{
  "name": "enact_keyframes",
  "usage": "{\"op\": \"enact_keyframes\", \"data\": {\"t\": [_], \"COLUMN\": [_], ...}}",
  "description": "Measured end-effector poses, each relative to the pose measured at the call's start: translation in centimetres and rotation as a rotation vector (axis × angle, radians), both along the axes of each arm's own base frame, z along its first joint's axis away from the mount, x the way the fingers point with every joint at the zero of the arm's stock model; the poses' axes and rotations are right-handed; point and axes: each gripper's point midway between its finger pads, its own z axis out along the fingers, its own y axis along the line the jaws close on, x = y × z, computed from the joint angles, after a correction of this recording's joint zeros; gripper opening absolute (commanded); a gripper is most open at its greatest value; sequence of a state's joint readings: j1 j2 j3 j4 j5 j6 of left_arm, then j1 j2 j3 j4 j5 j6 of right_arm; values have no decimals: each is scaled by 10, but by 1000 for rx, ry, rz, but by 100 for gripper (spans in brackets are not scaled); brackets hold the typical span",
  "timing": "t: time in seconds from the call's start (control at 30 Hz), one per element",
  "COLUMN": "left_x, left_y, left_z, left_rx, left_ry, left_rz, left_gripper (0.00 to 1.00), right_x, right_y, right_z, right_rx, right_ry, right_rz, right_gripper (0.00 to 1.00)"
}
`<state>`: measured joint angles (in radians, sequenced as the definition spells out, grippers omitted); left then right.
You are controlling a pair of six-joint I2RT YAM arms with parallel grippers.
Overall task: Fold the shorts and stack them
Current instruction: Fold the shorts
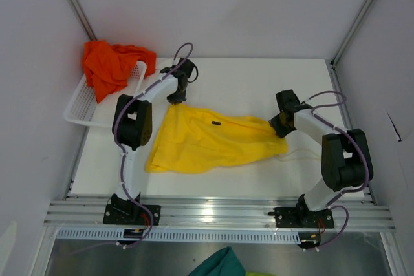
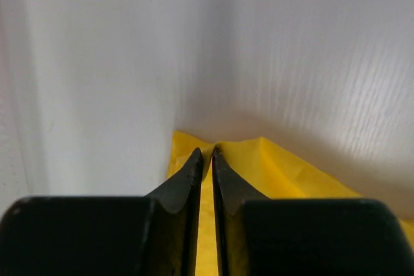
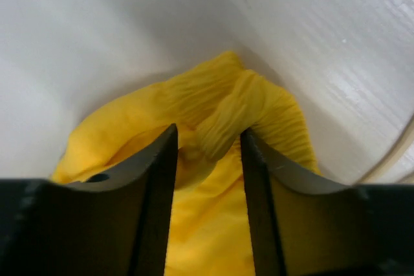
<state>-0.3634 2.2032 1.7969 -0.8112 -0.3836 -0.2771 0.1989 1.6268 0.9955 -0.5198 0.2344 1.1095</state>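
Observation:
The yellow shorts (image 1: 207,140) lie spread flat across the middle of the white table, with a small dark mark (image 1: 213,122) near their far edge. My left gripper (image 1: 176,100) is at their far left corner. In the left wrist view it (image 2: 207,153) is shut on a thin fold of the yellow fabric (image 2: 291,172). At the right end, my right gripper (image 1: 277,127) stands over the gathered waistband. In the right wrist view it (image 3: 207,137) is open, with the bunched waistband (image 3: 226,117) lying loose between its fingers. The orange-red shorts (image 1: 110,66) sit crumpled in a basket at the far left.
The white mesh basket (image 1: 81,105) stands at the table's far left corner, tipped over its edge. A teal-green cloth (image 1: 220,264) lies below the front rail. Walls and metal posts close in the table at the back and both sides.

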Motion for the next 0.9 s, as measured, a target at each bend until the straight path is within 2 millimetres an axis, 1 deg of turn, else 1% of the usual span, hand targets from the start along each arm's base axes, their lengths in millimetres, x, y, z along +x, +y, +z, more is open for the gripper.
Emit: {"op": "enact_keyframes", "data": {"t": [0.03, 0.07, 0.1, 0.13, 0.17, 0.2, 0.27, 0.37, 0.43, 0.5, 0.57, 0.63, 0.7, 0.8, 0.87, 0.9], "left_x": [5, 12, 18, 23, 26, 27, 25, 17, 10, 1, -16, -36, -54, -93, -122, -133], "left_y": [0, 0, 0, 0, 2, 4, 9, 20, 26, 26, 26, 9, -20, -89, -133, -149], "left_z": [6, 13, 21, 28, 34, 39, 48, 66, 80, 94, 107, 116, 124, 129, 128, 126], "left_rx": [3, 5, 12, 14, 19, 27, 39, 73, 79, 67, 53, 36, -1, -100, -180, -219], "left_ry": [-20, -46, -71, -96, -116, -129, -148, -169, -184, -208, -231, -242, -272, -314, -319, -311], "left_rz": [2, 6, 8, 12, 20, 29, 59, 113, 141, 145, 136, 84, 6, -188, -323, -373], "left_gripper": [17, 29, 39, 50, 66, 71, 76, 76, 76, 76, 75, 75, 75, 76, 76, 76], "right_x": [-2, -2, -1, -2, -1, -1, 0, 4, 9, 11, 12, 14, 18, 19, 19, 19], "right_y": [5, 9, 11, 13, 14, 14, 13, 11, 11, 10, 10, 8, 4, -4, -12, -14], "right_z": [1, 3, 5, 7, 8, 11, 18, 32, 41, 49, 56, 63, 69, 73, 76, 77], "right_rx": [6, 6, 3, 2, 0, -2, -4, -10, -10, -17, -20, -16, -9, -2, -2, 0], "right_ry": [-5, -11, -18, -24, -29, -36, -55, -91, -117, -139, -152, -167, -182, -194, -208, -218], "right_rz": [6, 20, 25, 33, 39, 44, 55, 84, 114, 151, 188, 231, 276, 344, 383, 407], "right_gripper": [51, 52, 57, 58, 59, 59, 59, 60, 64, 74, 75, 75, 75, 77, 77, 74]}}
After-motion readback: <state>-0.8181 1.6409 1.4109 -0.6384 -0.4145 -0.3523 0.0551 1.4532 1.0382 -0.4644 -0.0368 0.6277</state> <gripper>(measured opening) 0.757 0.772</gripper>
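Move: The left fingers pinch the shorts' far left corner; the shorts' middle lies about 14 cm to the right and 14 cm back from that hand, the black label 13 cm right and 9 cm back, and the white basket 23 cm to the left, level with it. The right fingers are still around the shorts' far right corner, the label about 21 cm to the left and 3 cm farther out, the pale drawstring 7 cm right and 8 cm back. Both hands hover some 4 cm above the table. The left hand draws the corner a last 2 to 3 cm forward and up as its fingers open and let go, climbs about 12 cm clear, then swings fast back and some 15 cm to the right over the shorts near the label, turning about 20 degrees clockwise with its fingers wide open. Meanwhile the right hand opens wide off its corner and rises nearly 8 cm almost straight up, edging slightly forward while its wrist turns some 20 degrees counter-clockwise. ##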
